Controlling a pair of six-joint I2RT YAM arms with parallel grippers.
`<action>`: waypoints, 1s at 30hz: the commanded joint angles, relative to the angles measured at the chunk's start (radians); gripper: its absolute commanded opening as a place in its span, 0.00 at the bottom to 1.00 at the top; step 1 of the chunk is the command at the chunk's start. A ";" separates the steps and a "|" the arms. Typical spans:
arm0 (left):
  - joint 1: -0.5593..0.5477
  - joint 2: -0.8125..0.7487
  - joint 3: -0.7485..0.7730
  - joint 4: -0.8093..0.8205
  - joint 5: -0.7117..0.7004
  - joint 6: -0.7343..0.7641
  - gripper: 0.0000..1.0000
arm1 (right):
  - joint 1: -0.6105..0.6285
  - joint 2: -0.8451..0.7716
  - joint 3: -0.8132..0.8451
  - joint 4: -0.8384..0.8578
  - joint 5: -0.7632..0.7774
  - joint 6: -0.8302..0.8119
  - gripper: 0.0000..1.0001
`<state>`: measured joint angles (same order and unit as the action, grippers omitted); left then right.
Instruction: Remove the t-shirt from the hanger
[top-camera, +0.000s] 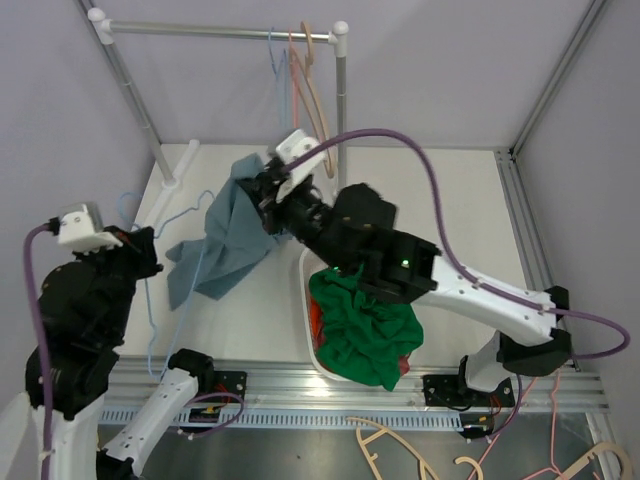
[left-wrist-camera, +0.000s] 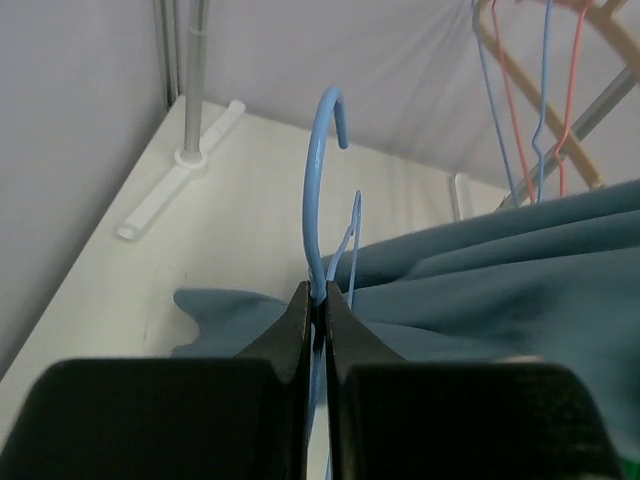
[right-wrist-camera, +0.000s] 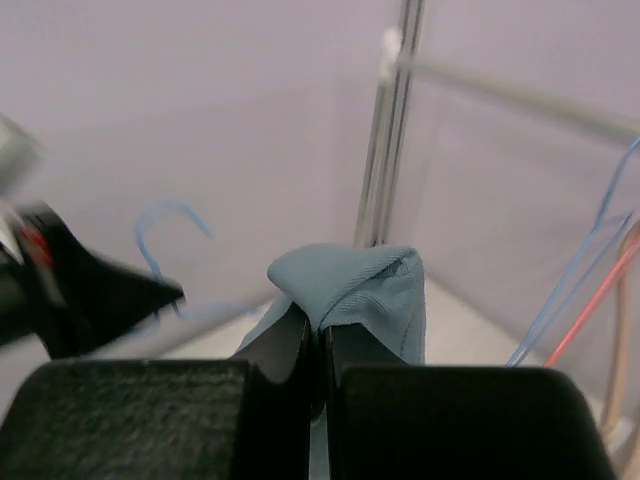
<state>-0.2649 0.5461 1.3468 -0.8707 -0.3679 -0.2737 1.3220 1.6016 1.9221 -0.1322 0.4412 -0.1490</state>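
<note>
A blue-grey t-shirt hangs clear of a light blue wire hanger over the left of the table. My left gripper is shut on the hanger's neck just below the hook; the jaws pinch the wire. My right gripper is shut on a bunched fold of the t-shirt and holds it raised, with the cloth draping down towards the hanger. In the left wrist view the t-shirt stretches off to the right. The hanger's hook also shows in the right wrist view.
A white basket holding green and red clothes stands under the right arm. A clothes rail with several blue, pink and beige hangers crosses the back. Its left post foot rests on the table. Loose hangers lie below the front rail.
</note>
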 joint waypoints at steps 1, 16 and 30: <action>0.006 0.020 -0.061 0.078 0.056 -0.033 0.00 | -0.001 -0.115 0.078 0.350 -0.002 -0.228 0.00; 0.007 0.103 -0.083 0.127 0.049 -0.022 0.01 | -0.058 -0.080 0.362 0.459 0.028 -0.370 0.00; 0.029 0.256 0.025 0.160 0.106 -0.033 0.01 | -0.061 -0.636 -0.508 0.387 0.221 -0.023 0.00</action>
<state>-0.2455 0.7910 1.3094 -0.7643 -0.2909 -0.2886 1.2629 1.0851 1.4509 0.2436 0.5930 -0.3180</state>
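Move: The left hand, gripping the bare blue hanger, has the middle of the rack's rail about 28 cm ahead, 10 cm to its right and roughly 12 cm above; the basket sits some 37 cm to its right, 2 cm ahead and 35 cm below. From the right hand, holding the blue-grey t-shirt, the basket is about 18 cm right, nearly level fore and aft, some 46 cm down; the hung hangers are about 25 cm ahead, 5 cm right and 7 cm lower. Swing the right gripper about 19 cm right, keeping its pinch on the blue-grey t-shirt: climb some 25 cm on the way, then sink about 18 cm above the basket, tilting the wrist and partly undoing the tilt. Meanwhile ease the left gripper forward towards the rack, a little right and down, tipping its fingers down slightly and keeping hold of the blue hanger. ##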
